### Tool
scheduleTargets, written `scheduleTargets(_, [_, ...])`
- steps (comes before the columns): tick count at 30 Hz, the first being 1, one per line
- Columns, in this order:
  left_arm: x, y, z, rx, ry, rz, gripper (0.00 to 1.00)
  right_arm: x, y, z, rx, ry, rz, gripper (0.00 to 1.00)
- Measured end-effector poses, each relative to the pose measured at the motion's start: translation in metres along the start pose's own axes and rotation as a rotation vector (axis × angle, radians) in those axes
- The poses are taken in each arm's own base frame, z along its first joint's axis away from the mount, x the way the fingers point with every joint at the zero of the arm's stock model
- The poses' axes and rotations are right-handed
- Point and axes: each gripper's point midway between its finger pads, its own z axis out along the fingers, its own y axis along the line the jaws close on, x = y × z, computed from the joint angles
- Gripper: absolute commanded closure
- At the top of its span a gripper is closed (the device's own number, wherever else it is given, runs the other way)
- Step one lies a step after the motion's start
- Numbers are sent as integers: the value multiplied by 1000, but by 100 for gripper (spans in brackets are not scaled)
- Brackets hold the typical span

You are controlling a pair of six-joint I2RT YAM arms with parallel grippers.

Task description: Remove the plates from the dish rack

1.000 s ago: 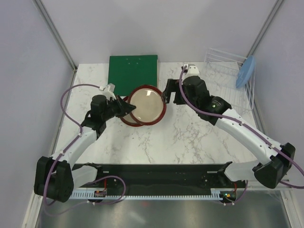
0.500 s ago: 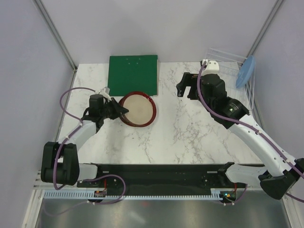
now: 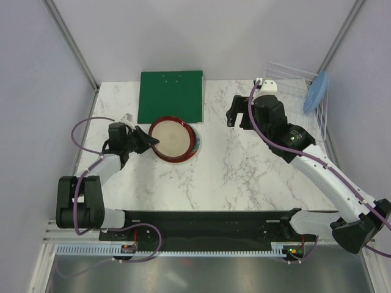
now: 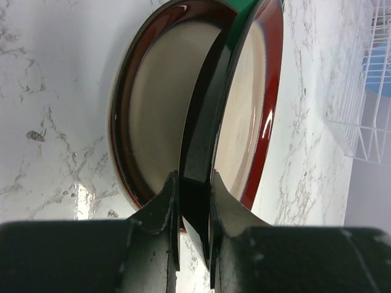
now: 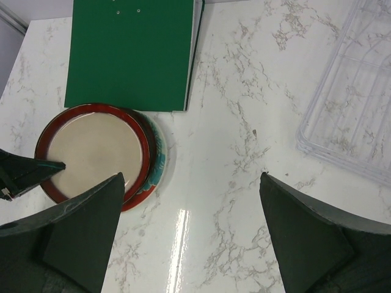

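My left gripper (image 3: pixel 145 142) is shut on the left rim of the dark red-rimmed plate (image 3: pixel 171 138) with the beige centre. In the left wrist view both fingers (image 4: pixel 165 201) pinch its dark edge (image 4: pixel 204 122). The plate lies almost flat over the red plate with the teal-white pattern (image 3: pixel 197 143), which shows only as a sliver (image 5: pixel 157 160) at its right. My right gripper (image 3: pixel 237 115) is open and empty above the bare table, between the plates and the dish rack (image 3: pixel 293 85). The light blue plate (image 3: pixel 316 91) stands on edge in the rack.
The flat green square board (image 3: pixel 170 96) lies just behind the stacked plates, also in the right wrist view (image 5: pixel 131 52). The clear rack (image 5: pixel 354 116) fills the back right corner. Grey walls close the table on both sides.
My left gripper has carried the beige-centred plate left and down over the patterned plate. My right gripper has drawn back from the plate's right rim toward the rack.
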Motion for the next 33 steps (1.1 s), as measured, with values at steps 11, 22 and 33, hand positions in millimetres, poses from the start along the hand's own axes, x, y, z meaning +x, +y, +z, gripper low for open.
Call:
scheduleTargets(11, [5, 4, 13, 11, 55, -58, 57, 0, -6, 1, 16, 2, -13, 2])
scheduleTargets(22, [17, 4, 24, 21, 138, -54, 6, -31, -31, -14, 146, -72, -75, 2])
scheduleTargets(33, [5, 3, 8, -52, 87, -14, 0, -61, -62, -29, 328, -147, -147, 2])
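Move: The left hand holds the red-rimmed plate by its left rim, the plate's middle about 8 cm to the right, 3 ahead and 2 below. The stack it goes onto lies 10 cm right, 4 ahead and 5 below, and the green folder some 27 cm ahead and 6 right. From the empty right hand, the blue plate stands about 25 cm ahead, 33 right and 15 below, in the rack centred 22 cm ahead, 28 right and 22 below. Lower the left gripper about 3 cm, tipping it slightly further down, to bring the held rim down onto the stack. Spread the fingers wide on the way down to let go of the rim, then ease up some 2 cm. Meanwhile swing the open right gripper about 8 cm right and 5 cm up towards the blue plate, turning it some 15 degrees clockwise and rolling its left side down. ##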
